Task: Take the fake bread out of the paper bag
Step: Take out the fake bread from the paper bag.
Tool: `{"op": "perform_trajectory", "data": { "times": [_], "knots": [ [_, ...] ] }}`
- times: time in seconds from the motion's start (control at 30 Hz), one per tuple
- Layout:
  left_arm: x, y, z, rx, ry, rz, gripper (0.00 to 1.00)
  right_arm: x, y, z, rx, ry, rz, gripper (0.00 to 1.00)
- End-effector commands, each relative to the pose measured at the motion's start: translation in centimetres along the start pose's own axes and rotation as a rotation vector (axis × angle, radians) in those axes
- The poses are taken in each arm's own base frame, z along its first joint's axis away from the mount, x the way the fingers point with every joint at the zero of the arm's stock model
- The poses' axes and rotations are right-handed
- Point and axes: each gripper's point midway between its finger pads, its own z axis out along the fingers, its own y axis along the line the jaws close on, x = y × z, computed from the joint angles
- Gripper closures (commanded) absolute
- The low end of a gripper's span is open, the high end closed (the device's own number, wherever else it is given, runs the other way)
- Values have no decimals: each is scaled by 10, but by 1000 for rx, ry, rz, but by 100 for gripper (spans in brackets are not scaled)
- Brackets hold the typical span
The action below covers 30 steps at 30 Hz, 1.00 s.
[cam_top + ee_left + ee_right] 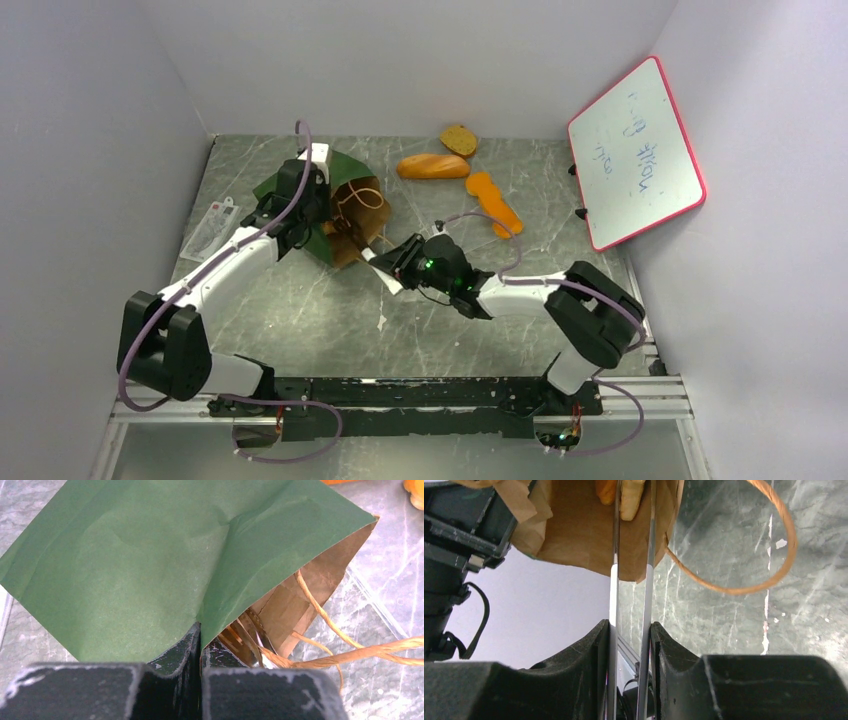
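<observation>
The paper bag (340, 205) lies tipped on the table, dark green outside (150, 555), its brown mouth facing right. My left gripper (201, 630) is shut on the bag's green edge, next to the cord handles (350, 652). My right gripper (630, 630) is shut on the long silver tweezers (614, 580). The tweezers' arms reach into the bag's mouth (579, 530) on either side of a tan piece of fake bread (631, 497). Outside the bag lie an oblong loaf (432, 166), a speckled slice (459, 139) and a long flat orange piece (494, 203).
A pink-rimmed whiteboard (635, 150) leans against the right wall. A flat clear packet (210, 228) lies by the left wall. A handle loop (774, 555) rests on the marbled table in front of the bag. White walls enclose three sides.
</observation>
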Motion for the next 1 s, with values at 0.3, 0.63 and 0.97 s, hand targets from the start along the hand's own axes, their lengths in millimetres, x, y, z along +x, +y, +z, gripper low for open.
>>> {"op": "perform_trajectory", "data": {
  "times": [0.3, 0.63, 0.97],
  "knots": [
    [-19, 11, 11, -103, -23, -19, 93, -10, 15, -46, -30, -39, -86, 100],
    [-17, 12, 15, -115, -9, -23, 93, -28, 17, -82, -27, -120, -101, 100],
    [-17, 15, 18, -139, -2, -44, 93, -48, 22, -108, -32, -191, -90, 100]
  ]
}}
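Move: The right hand grips tongs by the white handle, their jaws already round the bread inside the bag, about 8 cm ahead, 10 cm left and 6 cm below that hand. The bag mouth opens some 7 cm ahead and 3 cm left of it. On the table the long loaf lies about 21 cm ahead and 12 cm right of this hand, the orange bread 12 cm ahead and 26 cm right. From the left hand, the bread lies about 3 cm right, 2 cm back and 10 cm below. Rightwards and upwards, about 9 cm across and 5 cm up while easing back some 3 cm, the right hand draws the tongs with the clamped bread out through the bag mouth; its grip stays shut on the handle and the wrist tips up slightly, turning a little clockwise. The left hand keeps pinching the bag's edge, moving about 2 cm forward and slightly left, away from the pull. ##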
